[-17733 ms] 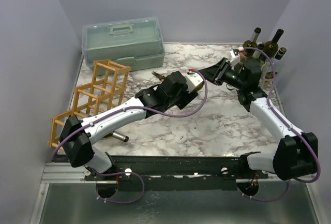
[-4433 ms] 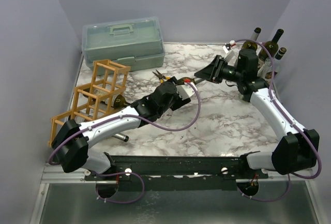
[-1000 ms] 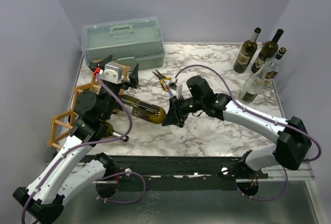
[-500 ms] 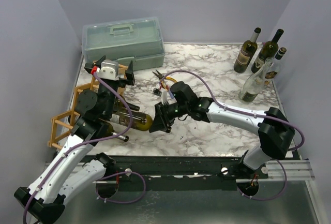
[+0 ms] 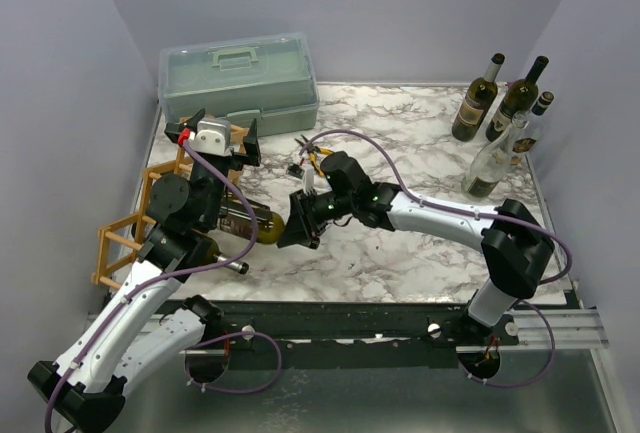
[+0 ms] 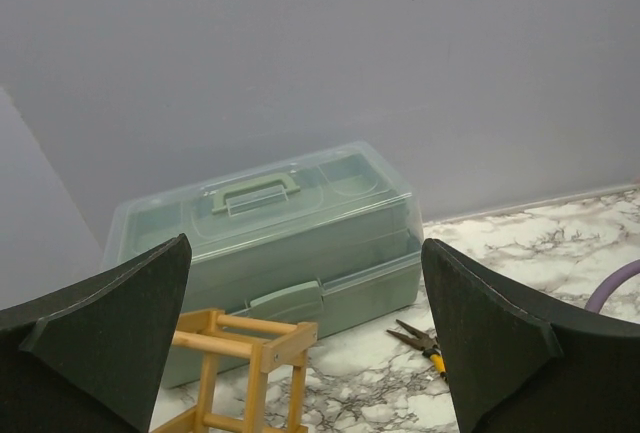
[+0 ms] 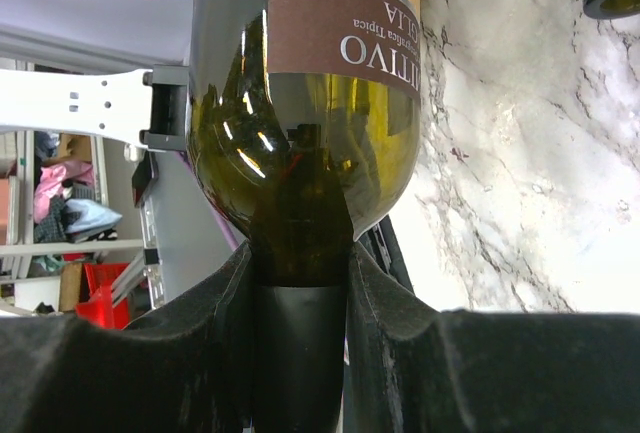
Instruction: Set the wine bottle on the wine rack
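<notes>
A dark green wine bottle (image 5: pixel 254 221) lies on its side with its base end inside the orange-tan wine rack (image 5: pixel 118 245) at the left. My right gripper (image 5: pixel 297 230) is shut on its neck, just right of the rack. In the right wrist view the bottle (image 7: pixel 320 103) fills the middle, its neck clamped in that gripper (image 7: pixel 300 348). My left gripper (image 5: pixel 220 137) hangs open and empty above the rack's far end. Its wrist view shows the gripper (image 6: pixel 305 253) wide apart over a rack corner (image 6: pixel 250 338).
A second bottle (image 5: pixel 222 261) lies in a lower cell, neck pointing right. The pale green toolbox (image 5: pixel 240 78) stands behind the rack, with pliers (image 5: pixel 318 156) beside it. Four upright bottles (image 5: pixel 495 158) stand at the back right corner.
My right gripper has slid the bottle leftward, so more of its body is inside the rack. The left arm has stayed raised above the rack.
</notes>
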`<state>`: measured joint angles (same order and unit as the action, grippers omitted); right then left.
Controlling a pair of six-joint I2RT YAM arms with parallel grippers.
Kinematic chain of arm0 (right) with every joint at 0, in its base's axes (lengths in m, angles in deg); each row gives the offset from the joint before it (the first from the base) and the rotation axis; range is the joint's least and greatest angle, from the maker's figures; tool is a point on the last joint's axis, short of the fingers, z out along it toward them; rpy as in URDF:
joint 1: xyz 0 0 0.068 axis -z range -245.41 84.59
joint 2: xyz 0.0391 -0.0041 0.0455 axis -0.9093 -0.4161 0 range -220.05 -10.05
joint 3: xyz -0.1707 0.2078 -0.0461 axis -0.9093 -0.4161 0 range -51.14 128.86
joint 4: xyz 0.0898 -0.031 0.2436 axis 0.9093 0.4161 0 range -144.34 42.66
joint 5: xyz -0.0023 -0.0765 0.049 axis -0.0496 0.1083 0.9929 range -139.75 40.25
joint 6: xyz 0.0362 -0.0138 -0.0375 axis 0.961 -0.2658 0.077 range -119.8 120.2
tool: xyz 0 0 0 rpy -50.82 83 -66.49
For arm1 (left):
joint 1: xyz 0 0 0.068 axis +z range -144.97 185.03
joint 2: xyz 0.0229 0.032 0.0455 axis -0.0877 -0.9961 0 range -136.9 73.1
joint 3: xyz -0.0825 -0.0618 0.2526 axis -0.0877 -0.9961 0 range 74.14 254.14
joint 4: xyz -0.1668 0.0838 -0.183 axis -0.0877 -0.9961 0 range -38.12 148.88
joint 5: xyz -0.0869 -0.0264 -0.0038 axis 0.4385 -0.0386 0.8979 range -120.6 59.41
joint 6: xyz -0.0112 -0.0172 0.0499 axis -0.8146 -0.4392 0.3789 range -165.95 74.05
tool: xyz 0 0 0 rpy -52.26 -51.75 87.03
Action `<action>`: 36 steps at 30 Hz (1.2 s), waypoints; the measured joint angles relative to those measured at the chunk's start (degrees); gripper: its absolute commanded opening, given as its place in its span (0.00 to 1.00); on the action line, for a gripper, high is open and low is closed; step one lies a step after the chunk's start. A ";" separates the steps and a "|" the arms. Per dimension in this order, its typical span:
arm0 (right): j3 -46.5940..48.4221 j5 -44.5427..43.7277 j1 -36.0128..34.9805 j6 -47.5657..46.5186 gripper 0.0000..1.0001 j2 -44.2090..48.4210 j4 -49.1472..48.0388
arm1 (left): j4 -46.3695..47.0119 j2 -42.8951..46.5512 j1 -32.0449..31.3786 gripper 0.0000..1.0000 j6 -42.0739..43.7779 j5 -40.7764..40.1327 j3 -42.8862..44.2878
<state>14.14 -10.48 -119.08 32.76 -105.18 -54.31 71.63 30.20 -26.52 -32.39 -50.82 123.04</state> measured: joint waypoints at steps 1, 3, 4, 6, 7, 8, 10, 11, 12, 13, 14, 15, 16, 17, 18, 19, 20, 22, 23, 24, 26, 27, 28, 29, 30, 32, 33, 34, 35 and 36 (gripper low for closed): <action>0.35 0.00 0.00 0.02 0.01 -0.50 -0.07 | 0.00 0.00 0.00 0.99 0.00 0.00 -0.02; 1.01 0.02 0.00 0.07 0.01 -1.31 -0.37 | 0.00 0.00 0.00 0.99 0.00 0.00 -0.07; 1.27 0.02 0.00 0.15 0.00 -1.70 -0.59 | 0.00 0.00 0.00 0.99 0.00 0.00 -0.09; 1.64 0.04 0.00 0.44 0.01 -2.43 -1.16 | 0.00 0.00 0.00 0.99 0.00 0.00 -0.09; 1.86 0.02 0.00 0.50 0.01 -2.75 -1.29 | 0.00 0.00 0.00 0.99 -0.02 0.00 -0.09; 2.05 0.04 0.00 0.66 0.01 -3.17 -1.66 | 0.00 0.00 0.00 0.99 -0.02 0.00 -0.09; 2.54 0.07 0.00 1.18 0.01 -4.22 -2.67 | 0.00 0.00 0.00 0.99 -0.02 0.02 -0.09; 2.91 0.09 0.00 1.46 0.01 -4.76 -3.06 | 0.00 0.00 0.00 0.99 -0.02 0.00 -0.11; 3.37 0.11 0.00 1.90 0.00 -5.55 -3.76 | 0.00 0.00 0.00 0.99 -0.02 0.00 -0.15; 3.89 0.22 -0.02 2.32 0.00 -6.40 -4.33 | 0.02 -0.02 0.00 0.99 -0.02 0.00 -0.20; 4.39 0.33 -0.02 2.75 0.01 -7.26 -5.14 | 0.02 -0.04 0.00 0.99 -0.02 0.00 -0.24; 5.03 0.50 -0.07 3.19 0.01 -8.17 -5.81 | 0.04 -0.09 0.00 0.99 -0.02 0.02 -0.28; 5.73 0.66 -0.26 3.63 0.01 -9.11 -6.43 | 0.02 -0.20 0.00 0.99 -0.02 0.00 -0.31; 6.51 0.70 -0.33 4.07 0.01 -10.03 -7.04 | 0.04 -0.33 0.00 0.99 0.00 0.00 -0.33; 7.41 0.76 -0.39 4.42 0.01 -11.02 -7.52 | 0.04 -0.46 0.00 0.99 0.00 0.00 -0.35; 8.26 0.79 -0.44 4.85 0.01 -12.00 -8.02 | 0.04 -0.61 0.00 0.99 0.00 0.00 -0.44; 9.11 0.85 -0.55 5.27 0.00 -12.98 -8.50 | 0.04 -0.72 0.00 0.99 -0.02 0.00 -0.52; 10.88 0.96 -0.72 6.32 0.01 -14.88 -9.46 | 0.02 -0.92 0.00 0.99 0.00 -0.02 -0.72; 11.91 1.01 -0.76 6.78 0.01 -15.87 -9.86 | 0.04 -0.98 0.00 0.99 0.00 0.00 -0.79; 12.96 1.07 -0.83 7.21 0.01 -16.85 -10.12 | 0.04 -1.05 0.00 0.99 0.00 -0.02 -0.83; 14.93 1.11 -1.05 8.00 0.01 -18.62 -10.51 | 0.04 -1.09 0.00 0.99 0.00 -0.02 -0.85; 16.00 1.11 -1.14 8.22 0.01 -19.54 -10.69 | 0.04 -1.09 0.00 0.99 0.00 -0.02 -0.85; 16.70 1.11 -1.14 8.46 0.01 -20.15 -10.78 | 0.04 -1.09 0.00 0.99 0.00 -0.02 -0.85; 17.18 1.11 -1.14 8.63 0.01 -20.52 -10.80 | 0.04 -1.11 0.00 0.99 0.00 -0.02 -0.85; 17.68 1.16 -1.18 8.81 0.01 -20.85 -10.73 | 0.04 -1.11 0.00 0.99 0.00 -0.04 -0.87; 18.78 1.22 -1.31 9.14 0.01 -21.64 -10.69 | 0.07 -1.14 0.00 0.99 0.00 -0.04 -0.87; 19.41 1.25 -1.40 9.27 0.01 -22.16 -10.71 | 0.04 -1.16 0.00 0.99 0.00 -0.04 -0.87; 20.11 1.31 -1.46 9.42 0.01 -22.69 -10.71 | 0.07 -1.18 0.00 0.99 0.00 -0.04 -0.87; 20.83 1.40 -1.51 9.46 0.01 -23.23 -10.71 | 0.07 -1.20 0.00 0.99 0.00 -0.04 -0.87; 21.55 1.51 -1.53 9.49 0.01 -23.80 -10.69 | 0.07 -1.20 0.00 0.99 -0.02 -0.04 -0.87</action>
<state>35.69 -8.98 -120.61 42.25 -128.98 -65.00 71.70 29.00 -26.52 -32.41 -50.87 122.17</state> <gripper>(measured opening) 0.345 0.986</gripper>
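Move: Ahead and to the left of the right hand, which already holds the wine bottle by its neck, the middle of the wine rack lies some 29 cm left, 11 cm forward and 6 cm lower. Of the two bottles already racked, the forward one is centred about 23 cm left, 10 cm forward and 11 cm down; the near one 25 cm left, 5 cm back and 14 cm down. From the idle left hand the rack is roughly 13 cm left, 4 cm back and 28 cm below. Carrying the bottle base-first towards the rack, the right hand travels about 10 cm left and 5 cm forward, sinking only about a centimetre early on. It speeds up midway and is still going at the end, passing under the left hand. The closed fingers keep their hold on the neck while the wrist turns some 5 degrees, bringing the bottle a little nearer level. ##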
